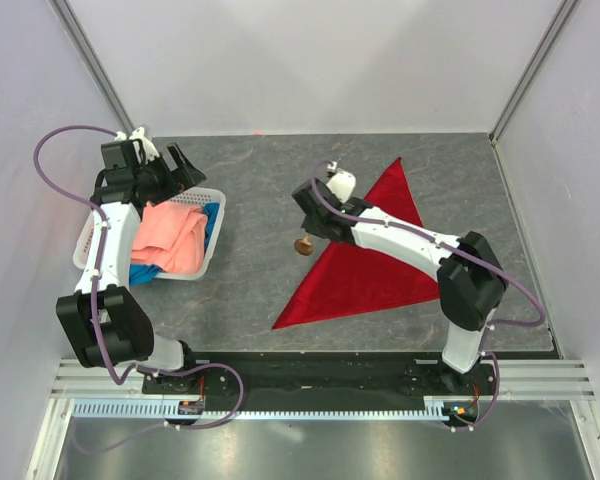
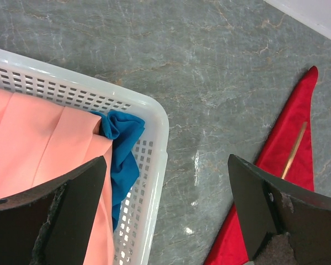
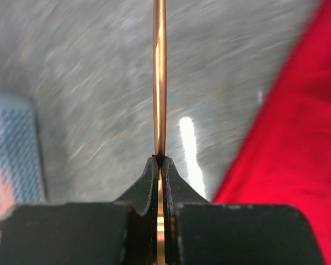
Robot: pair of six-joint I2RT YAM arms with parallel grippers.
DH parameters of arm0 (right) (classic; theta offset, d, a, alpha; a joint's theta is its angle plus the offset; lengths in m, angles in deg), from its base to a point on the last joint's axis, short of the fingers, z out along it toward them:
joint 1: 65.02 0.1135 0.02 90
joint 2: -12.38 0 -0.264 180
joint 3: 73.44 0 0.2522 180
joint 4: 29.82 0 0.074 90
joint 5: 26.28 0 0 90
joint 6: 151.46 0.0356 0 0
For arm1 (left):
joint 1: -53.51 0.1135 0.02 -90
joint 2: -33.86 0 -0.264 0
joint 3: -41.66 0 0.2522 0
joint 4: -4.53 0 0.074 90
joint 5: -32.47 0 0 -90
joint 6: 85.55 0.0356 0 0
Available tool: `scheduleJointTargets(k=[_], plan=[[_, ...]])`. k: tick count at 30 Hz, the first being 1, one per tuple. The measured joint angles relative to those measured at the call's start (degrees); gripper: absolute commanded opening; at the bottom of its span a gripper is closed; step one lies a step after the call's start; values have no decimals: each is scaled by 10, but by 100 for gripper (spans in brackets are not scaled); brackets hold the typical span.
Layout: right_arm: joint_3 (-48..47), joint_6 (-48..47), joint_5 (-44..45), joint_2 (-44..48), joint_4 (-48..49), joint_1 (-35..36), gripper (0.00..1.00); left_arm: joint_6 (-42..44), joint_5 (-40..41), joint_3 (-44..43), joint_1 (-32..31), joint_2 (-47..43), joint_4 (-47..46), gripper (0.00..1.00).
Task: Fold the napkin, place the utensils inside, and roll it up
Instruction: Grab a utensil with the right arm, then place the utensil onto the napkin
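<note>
The deep red napkin point(image 1: 365, 265) lies folded into a triangle on the grey table, right of centre. My right gripper point(image 1: 313, 222) hovers just off its left edge and is shut on the thin handle of the copper-brown spoon point(image 1: 303, 245), whose small bowl hangs below. In the right wrist view the handle point(image 3: 160, 83) runs straight up from the closed gripper point(image 3: 160, 160), with the napkin point(image 3: 298, 138) to the right. My left gripper point(image 1: 183, 163) is open and empty over the basket's far corner. The left wrist view shows this gripper point(image 2: 166, 165), the napkin point(image 2: 298, 132) and the spoon handle point(image 2: 294, 150).
A white perforated basket point(image 1: 212, 228) at the left holds a salmon-pink cloth point(image 1: 170, 235) and a blue cloth point(image 2: 124, 149). Pale walls enclose the table on three sides. The arm bases stand on a black rail along the near edge.
</note>
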Motion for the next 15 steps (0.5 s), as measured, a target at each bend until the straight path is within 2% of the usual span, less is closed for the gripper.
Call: scheduleJointTargets(k=[6, 15], plan=[[72, 47, 39, 28, -23, -57, 0, -7, -11, 7, 0, 0, -7, 98], [88, 58, 51, 24, -37, -92, 0, -14, -29, 8, 1, 0, -14, 98]])
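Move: The right hand already holds the spoon off the table, and the middle of the folded red napkin it is carried to lies about 15 cm to its right, 6 cm back and some 12 cm below. The napkin's far tip is roughly 24 cm ahead and 24 cm right; the basket is about 34 cm left and 2 cm ahead. From the idle left hand, the napkin's middle lies about 41 cm right, 11 cm back and 22 cm below. With its shut fingers keeping their pinch on the spoon's handle, the right hand sweeps about 10 cm to its right, from the bare table towards the red napkin, fast at first and then easing off. As it goes it sinks some 4 cm and turns about 15 degrees clockwise, so the spoon comes in over the napkin's slanting left edge, still held in the air. ##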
